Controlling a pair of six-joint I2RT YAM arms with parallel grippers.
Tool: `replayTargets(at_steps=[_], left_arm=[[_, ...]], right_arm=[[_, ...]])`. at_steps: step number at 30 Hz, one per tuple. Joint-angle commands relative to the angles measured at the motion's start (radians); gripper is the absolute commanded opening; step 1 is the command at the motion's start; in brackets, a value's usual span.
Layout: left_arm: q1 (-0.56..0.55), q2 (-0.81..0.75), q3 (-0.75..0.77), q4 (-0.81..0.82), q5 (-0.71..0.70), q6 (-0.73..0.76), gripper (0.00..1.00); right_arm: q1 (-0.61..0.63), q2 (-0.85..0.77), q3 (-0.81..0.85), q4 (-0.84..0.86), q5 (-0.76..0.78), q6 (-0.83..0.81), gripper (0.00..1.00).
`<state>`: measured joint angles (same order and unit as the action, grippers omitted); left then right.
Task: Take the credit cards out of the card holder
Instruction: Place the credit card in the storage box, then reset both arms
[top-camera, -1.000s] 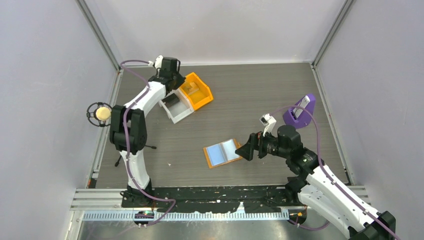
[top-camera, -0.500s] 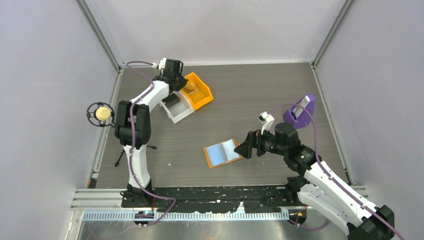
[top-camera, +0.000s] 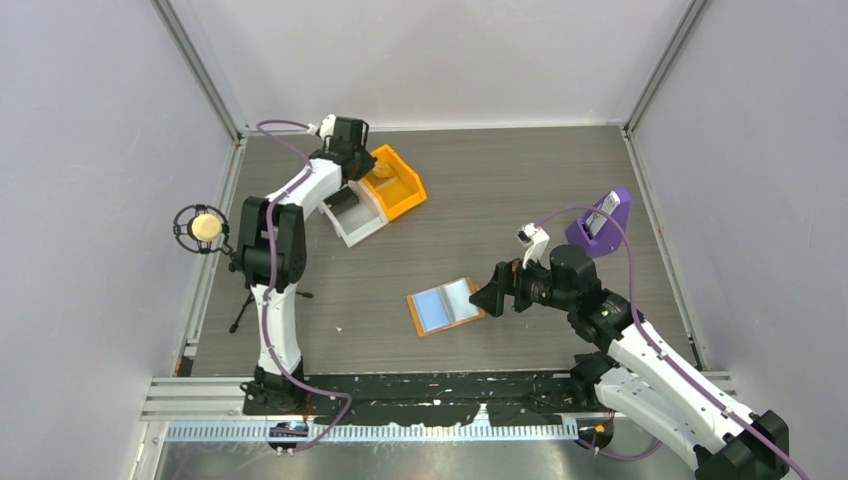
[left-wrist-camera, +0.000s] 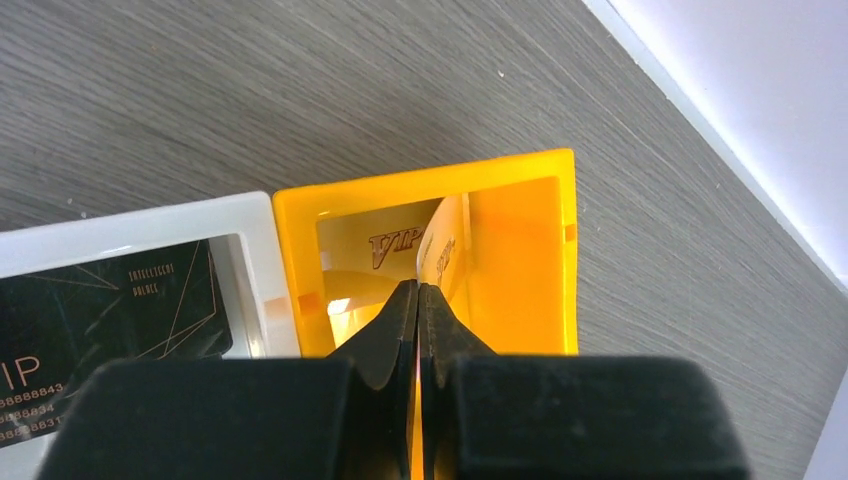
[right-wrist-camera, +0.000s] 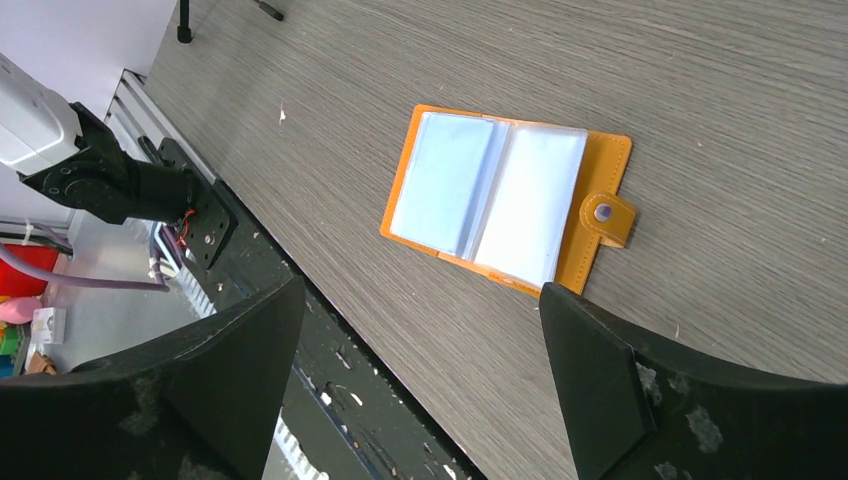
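Observation:
The card holder (top-camera: 446, 305) lies open on the table, orange with two pale blue pocket panels (right-wrist-camera: 505, 195) and a snap tab. My right gripper (top-camera: 490, 298) hovers just right of it, jaws wide open and holding nothing (right-wrist-camera: 420, 290). My left gripper (top-camera: 362, 165) is at the back left over the orange bin (top-camera: 398, 185). It is shut (left-wrist-camera: 418, 285) on a gold credit card (left-wrist-camera: 445, 245), which stands edge-on and reaches down into the bin. Another gold "VIP" card (left-wrist-camera: 385, 245) shows inside that bin.
A white bin (top-camera: 352, 215) beside the orange bin (left-wrist-camera: 520, 240) holds a black card (left-wrist-camera: 110, 310). A purple wedge stand (top-camera: 600, 222) sits at the right. A round yellow-centred device on a small stand (top-camera: 205, 227) is outside the table's left edge.
The left arm has shifted slightly right, bringing its gripper further over the orange bin. The right arm has hardly moved and stays open beside the card holder.

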<state>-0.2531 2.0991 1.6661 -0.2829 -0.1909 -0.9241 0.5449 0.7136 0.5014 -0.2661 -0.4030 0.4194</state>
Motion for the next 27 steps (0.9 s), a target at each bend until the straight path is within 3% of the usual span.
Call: replayTargets(at_steps=[1,8,14,18,19,23,27], left_arm=[[0.011,0.015,0.069,-0.017,-0.048,0.045,0.06],[0.011,-0.026,0.063,-0.036,-0.058,0.054,0.30],[0.010,-0.100,0.062,-0.086,-0.043,0.097,0.35],[0.008,-0.177,0.049,-0.134,0.050,0.115,0.37],[0.007,-0.201,0.043,-0.149,0.079,0.120,0.40],[-0.015,-0.319,-0.015,-0.176,0.182,0.185,0.67],[-0.027,-0.453,-0.130,-0.182,0.295,0.242,0.76]], right_arm=[[-0.008,-0.014,0.027,0.013,0.021,-0.011,0.95],[-0.010,0.000,0.056,-0.005,0.017,-0.004,0.95],[-0.010,0.012,0.076,-0.026,0.022,0.011,0.95],[-0.011,0.022,0.087,-0.071,0.069,0.015,0.95],[-0.010,0.024,0.091,-0.083,0.096,0.013,0.95],[-0.011,0.034,0.146,-0.173,0.201,-0.009,0.95],[-0.011,0.054,0.207,-0.232,0.246,-0.035,0.95]])
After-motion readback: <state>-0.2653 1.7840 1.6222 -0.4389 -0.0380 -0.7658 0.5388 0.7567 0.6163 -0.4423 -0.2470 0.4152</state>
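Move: The left hand still grips the gold VIP card, low over the yellow storage compartment, whose middle is about 4 cm back, 2 cm to the right and 4 cm below. Another gold card lies in it about 1 cm back, 1 cm left and 5 cm below the fingertips. The white compartment is some 10 cm back, 6 cm left and 5 cm below. From the right hand, the yellow compartment is roughly 32 cm ahead, 17 cm left and 9 cm below. Almost in place at first, the left hand parts its shut fingers to about a third and lets go of the gold card over the yellow compartment. Then it climbs about 12 cm, drawing back some 6 cm, opening wider and turning about 15 degrees clockwise. Late on, the empty right hand, still open, eases a couple of centimetres to its right and slightly forward. ##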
